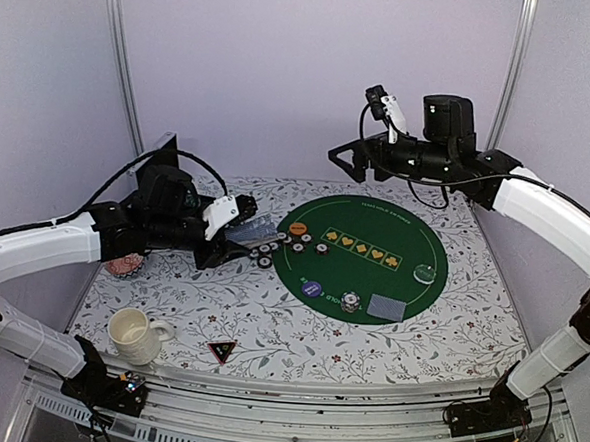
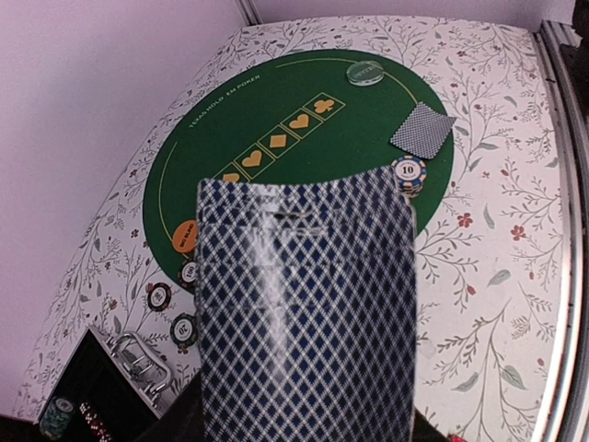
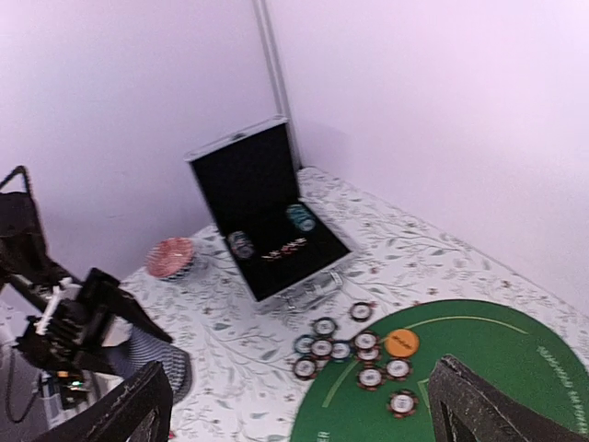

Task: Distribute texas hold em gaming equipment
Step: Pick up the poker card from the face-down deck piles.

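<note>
My left gripper (image 1: 236, 235) is shut on a stack of blue diamond-backed playing cards (image 2: 304, 313), held well above the table beside the left rim of the round green poker mat (image 1: 375, 226). The cards hide its fingers in the left wrist view. Loose poker chips (image 1: 271, 250) lie at the mat's left edge by an orange button (image 1: 298, 227). On the mat sit a blue button (image 1: 313, 288), a chip stack (image 1: 350, 302) and a small card pile (image 1: 387, 307). A black triangular marker (image 1: 221, 351) lies near the front. My right gripper (image 3: 308, 414) hangs open and empty, high over the back of the table.
An open black case (image 3: 262, 212) with chips inside stands at the back left. A pink dish (image 1: 125, 264) sits by the left arm and a cream mug (image 1: 133, 333) at the front left. A green disc (image 1: 424, 273) lies on the mat's right side.
</note>
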Controlling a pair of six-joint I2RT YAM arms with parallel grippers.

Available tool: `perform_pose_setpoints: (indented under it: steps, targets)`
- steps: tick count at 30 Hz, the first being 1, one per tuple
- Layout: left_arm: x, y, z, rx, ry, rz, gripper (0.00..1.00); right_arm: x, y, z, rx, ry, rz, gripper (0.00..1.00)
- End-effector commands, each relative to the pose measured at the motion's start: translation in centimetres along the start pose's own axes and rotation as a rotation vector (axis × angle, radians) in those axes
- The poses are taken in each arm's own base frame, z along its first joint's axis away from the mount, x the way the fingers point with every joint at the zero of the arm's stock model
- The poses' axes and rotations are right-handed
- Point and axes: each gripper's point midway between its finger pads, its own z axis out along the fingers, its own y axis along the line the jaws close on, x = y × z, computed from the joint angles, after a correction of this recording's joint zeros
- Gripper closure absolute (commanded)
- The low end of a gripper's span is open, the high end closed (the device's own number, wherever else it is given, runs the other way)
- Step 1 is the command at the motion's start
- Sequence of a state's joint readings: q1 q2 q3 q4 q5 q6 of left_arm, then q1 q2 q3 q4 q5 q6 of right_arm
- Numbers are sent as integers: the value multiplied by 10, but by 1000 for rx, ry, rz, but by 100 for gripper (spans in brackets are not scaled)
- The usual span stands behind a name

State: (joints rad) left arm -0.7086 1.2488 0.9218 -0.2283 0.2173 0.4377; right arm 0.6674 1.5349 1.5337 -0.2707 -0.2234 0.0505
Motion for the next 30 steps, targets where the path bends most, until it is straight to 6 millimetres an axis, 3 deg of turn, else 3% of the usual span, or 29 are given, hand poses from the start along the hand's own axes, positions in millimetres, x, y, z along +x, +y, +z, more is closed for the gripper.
perform_pose_setpoints:
  steps: [1, 7, 14, 18, 25, 30]
  targets:
    - [-7, 1, -1, 0, -38, 18, 55, 17, 59, 16, -334, 20, 179, 1]
    - [-7, 1, -1, -2, -36, 21, 55, 74, 96, 49, -419, 223, 287, 1]
    - [-8, 0, -2, 6, -41, 21, 55, 111, 110, 76, -435, 360, 333, 1]
    - [-8, -1, -1, 10, -43, 21, 55, 113, 117, 90, -472, 377, 344, 1]
    - [-6, -2, -1, 11, -39, 23, 55, 130, 110, 111, -428, 437, 380, 2]
    - [-5, -1, 0, 9, -35, 22, 55, 145, 101, 111, -369, 486, 356, 3]
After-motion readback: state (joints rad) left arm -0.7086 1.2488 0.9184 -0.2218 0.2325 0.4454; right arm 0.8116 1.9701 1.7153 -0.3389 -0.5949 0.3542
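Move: The left hand still holds the face-down deck, its middle some 3 cm ahead and 3 cm right of that hand's point, at its height. From the empty right hand the deck lies about 18 cm left, 7 cm back and 17 cm lower. On the table, roughly 34 cm below the right hand, the loose chips lie some 17 cm left and 2 cm ahead, the orange button 11 cm left and 8 cm ahead. Open right hand sweeps about 14 cm left and down, some 5 back, tipping downward to the held deck. ##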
